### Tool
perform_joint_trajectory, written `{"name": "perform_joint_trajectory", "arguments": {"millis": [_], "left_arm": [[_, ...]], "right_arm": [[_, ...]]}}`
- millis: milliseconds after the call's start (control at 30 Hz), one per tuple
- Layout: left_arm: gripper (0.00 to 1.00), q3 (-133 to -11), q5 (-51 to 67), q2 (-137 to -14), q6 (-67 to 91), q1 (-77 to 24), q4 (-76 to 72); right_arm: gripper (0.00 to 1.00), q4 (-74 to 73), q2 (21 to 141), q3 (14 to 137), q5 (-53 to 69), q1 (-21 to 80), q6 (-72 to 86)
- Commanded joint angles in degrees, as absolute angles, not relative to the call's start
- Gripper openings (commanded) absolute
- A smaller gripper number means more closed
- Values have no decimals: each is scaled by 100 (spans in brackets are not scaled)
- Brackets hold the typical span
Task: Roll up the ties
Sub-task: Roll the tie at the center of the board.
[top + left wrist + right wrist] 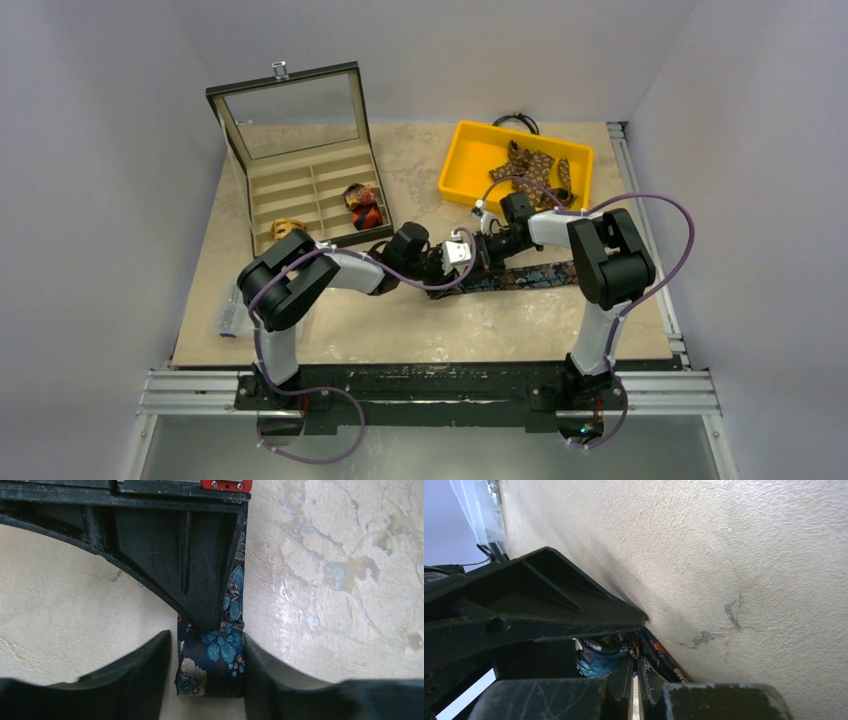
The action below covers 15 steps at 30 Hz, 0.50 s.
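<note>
A dark navy floral tie point(530, 276) lies as a flat strip across the table's middle, its left end curled into a small roll point(215, 665). My left gripper point(206, 636) stands open around that roll. Its right finger point(270, 675) touches the roll's side, and a gap shows at the left finger point(145, 670). My right gripper point(638, 662) is shut, its tips pressed down on the tie point(599, 660) just behind the roll. In the top view both grippers meet at the tie's left end point(478, 262).
An open display box point(262, 190) at the back left holds a red-orange coil point(362, 208) and a tan coil point(288, 228). A yellow bin point(470, 140) at the back right holds brown dotted ties point(530, 165). A grey object point(228, 318) lies by the left edge.
</note>
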State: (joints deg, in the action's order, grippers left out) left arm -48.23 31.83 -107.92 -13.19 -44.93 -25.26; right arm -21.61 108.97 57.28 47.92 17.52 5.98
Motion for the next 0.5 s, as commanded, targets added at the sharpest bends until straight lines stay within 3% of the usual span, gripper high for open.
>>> {"name": "perform_joint_trajectory", "arguments": {"millis": [0,67,133,200,333,467], "left_arm": [[44,-4759,2952,-10911,-1712,-4629,-2128],[35,-4707,2713,-10819,-1914,-4637,-1856],[31,-4629,2510,-10743,-2094,-4641,-1663],[29,-4642,2315,-10734,-2141,-4658,-1474],[26,-4766,2170,-10740,-2266,-4749,-1170],[26,-4902,2127,-10851,-2355,-4838,-919]], "right_arm": [[0,-2172,11019,5805,4058,1767,234],[0,-2266,10918,5889,4063,1759,185],[10,-2455,10802,5999,4128,1737,144],[25,-2750,10681,6140,4283,1676,85],[42,-3217,10376,6201,4743,1352,41],[50,-3416,10400,6212,5142,1358,185]]}}
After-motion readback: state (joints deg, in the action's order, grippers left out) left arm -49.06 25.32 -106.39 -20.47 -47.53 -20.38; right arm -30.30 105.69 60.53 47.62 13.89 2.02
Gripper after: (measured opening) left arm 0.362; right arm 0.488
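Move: The roll of tie sits practically at the left hand's point, perhaps 1 cm to its right, between half-open fingertips. From the right hand, whose shut tips are right beside it, the roll is some 3 cm to the left and 1 cm back. The flat strip still to be rolled has its middle about 9 cm to the right of the right hand and level with it; the yellow tray is roughly 22 cm ahead and 7 cm right. Up and out to its right, the right hand backs off the roll's right edge, rising about 2.5 cm and shifting about 2 cm right and 1 cm forward, while its shut fingers open to half. Just before that, the left hand, staying in place, closes its fingers from both sides onto the roll and pinches it, then keeps that grip while tilting under 10 degrees. ##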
